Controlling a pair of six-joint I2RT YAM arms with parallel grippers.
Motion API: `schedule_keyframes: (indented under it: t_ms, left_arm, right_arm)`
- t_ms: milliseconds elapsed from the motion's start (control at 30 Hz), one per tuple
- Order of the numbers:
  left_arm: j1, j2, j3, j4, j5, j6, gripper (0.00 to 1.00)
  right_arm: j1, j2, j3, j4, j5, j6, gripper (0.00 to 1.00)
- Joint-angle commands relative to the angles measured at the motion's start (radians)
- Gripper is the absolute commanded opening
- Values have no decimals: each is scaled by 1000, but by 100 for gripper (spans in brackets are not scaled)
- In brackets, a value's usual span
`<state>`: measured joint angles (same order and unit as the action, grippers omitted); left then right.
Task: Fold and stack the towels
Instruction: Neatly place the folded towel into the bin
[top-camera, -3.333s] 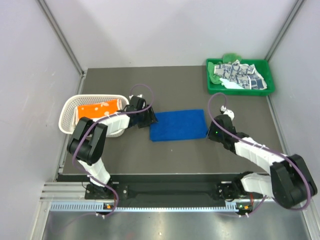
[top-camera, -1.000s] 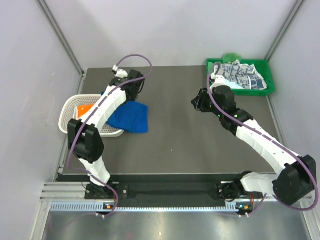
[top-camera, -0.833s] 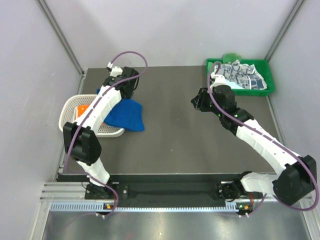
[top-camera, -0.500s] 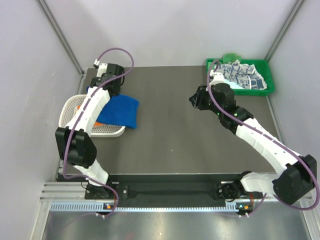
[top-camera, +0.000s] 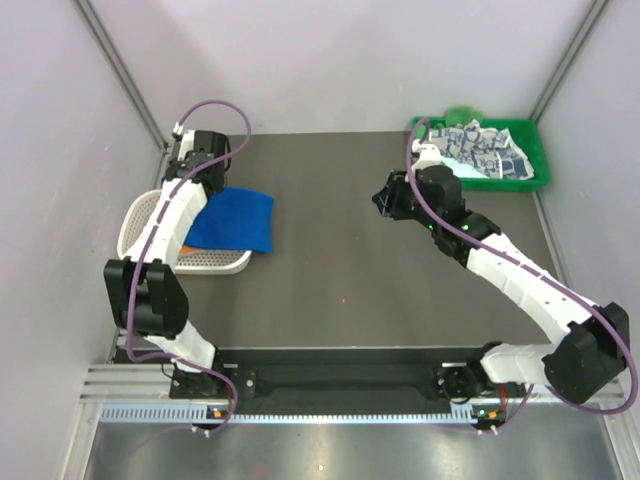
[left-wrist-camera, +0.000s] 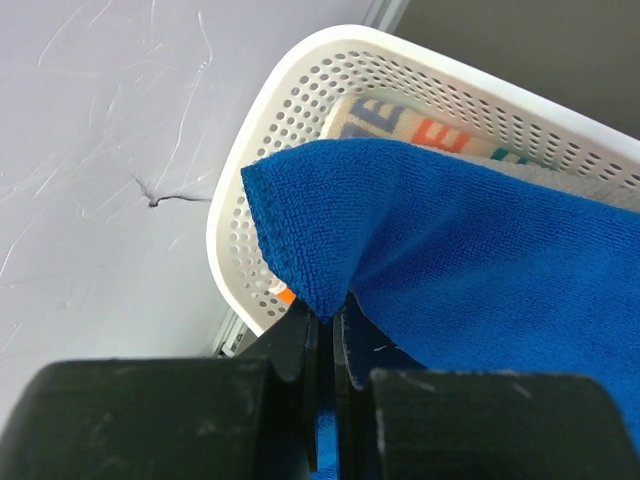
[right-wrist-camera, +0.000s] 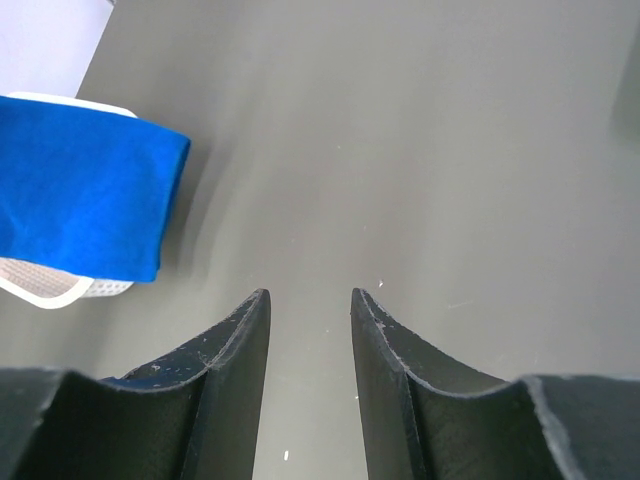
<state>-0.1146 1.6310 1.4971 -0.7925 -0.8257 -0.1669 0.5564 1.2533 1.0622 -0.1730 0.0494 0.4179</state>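
The royal blue towel (top-camera: 236, 221) hangs from my left gripper (top-camera: 200, 180), draped over the white lattice basket (top-camera: 140, 215) and its right rim. In the left wrist view that gripper (left-wrist-camera: 325, 315) is shut on a corner of the blue towel (left-wrist-camera: 480, 260). A sliver of orange (left-wrist-camera: 284, 296) shows inside the basket. My right gripper (top-camera: 384, 200) hovers open over bare table, right of centre, with nothing between its fingers (right-wrist-camera: 245, 340). The blue-grey patterned towel (top-camera: 482, 148), a pale one (top-camera: 462, 171) and a green one (top-camera: 462, 114) lie in the green tray (top-camera: 480, 184).
A beige cloth with coloured print (left-wrist-camera: 400, 125) lies inside the basket (left-wrist-camera: 240, 200). The green tray sits at the table's far right corner. Grey walls close in the table at the left, back and right. From the right wrist, the blue towel (right-wrist-camera: 80, 190) covers the basket (right-wrist-camera: 50, 285).
My left arm has swung left and back, carrying the blue towel from the table's middle over the basket. My right arm has lifted and drifted a little left.
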Motion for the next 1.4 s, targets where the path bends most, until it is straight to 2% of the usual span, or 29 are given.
schedule_keyframes:
  t_ms: [0, 200, 467, 533, 667, 733, 767, 867, 933, 1100, 1200, 1367]
  left_arm:
    - [33, -56, -6, 62, -1, 30, 0]
    - [84, -34, -28, 87, 23, 35, 0]
    - [154, 41, -47, 64, 28, -45, 0]
    - [176, 52, -47, 72, 80, -49, 1]
    - [193, 107, -20, 25, 51, -85, 1]
    - [202, 116, -18, 24, 75, -89, 14]
    - [204, 118, -17, 24, 79, -94, 26]
    - [204, 118, -17, 19, 77, -111, 38]
    - [204, 112, -17, 24, 74, -112, 40]
    - [207, 82, -8, 19, 57, -117, 53]
    - [205, 46, 3, 12, 83, -132, 54]
    - [201, -89, -69, 51, 334, -193, 52]
  right_arm:
    - [20, 5, 50, 17, 15, -13, 38]
    - [25, 15, 59, 7, 21, -22, 38]
    - [31, 29, 41, 9, 32, -28, 38]
    - [31, 34, 36, 9, 32, -31, 38]
    - [33, 40, 18, 15, 32, -31, 38]
    - [33, 40, 10, 23, 33, -31, 38]
    - [33, 44, 10, 23, 33, -31, 38]
    - [33, 43, 7, 23, 27, -33, 38]
    - [33, 43, 1, 27, 30, -31, 38]
    - [31, 43, -2, 23, 32, -36, 38]
    - [33, 40, -4, 24, 37, -36, 38]
    - [33, 31, -8, 21, 63, -39, 38]
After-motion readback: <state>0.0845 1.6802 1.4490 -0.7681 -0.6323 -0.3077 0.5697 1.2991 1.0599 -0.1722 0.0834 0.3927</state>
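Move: The blue folded towel hangs shut in the left fingers by its left end, its middle about 8 cm to this hand's right, 3 cm ahead and some 7 cm below. The white bin it goes into is centred about 4 cm ahead, 1 cm right and 14 cm below, with the orange towel already in it at much the same spot, some 15 cm down. From the idle right hand the bin lies roughly 38 cm left, 8 cm ahead and 18 cm below. The blue towel, still pinched at its left end, is drawn about 6 cm left over the white bin and then lowered some 7 cm into its left part, the left hand turning about 10 degrees counter-clockwise. There the fingers open about halfway and let go, the hand stays briefly, then starts lifting clear, up and back to the right by roughly 2 cm. ##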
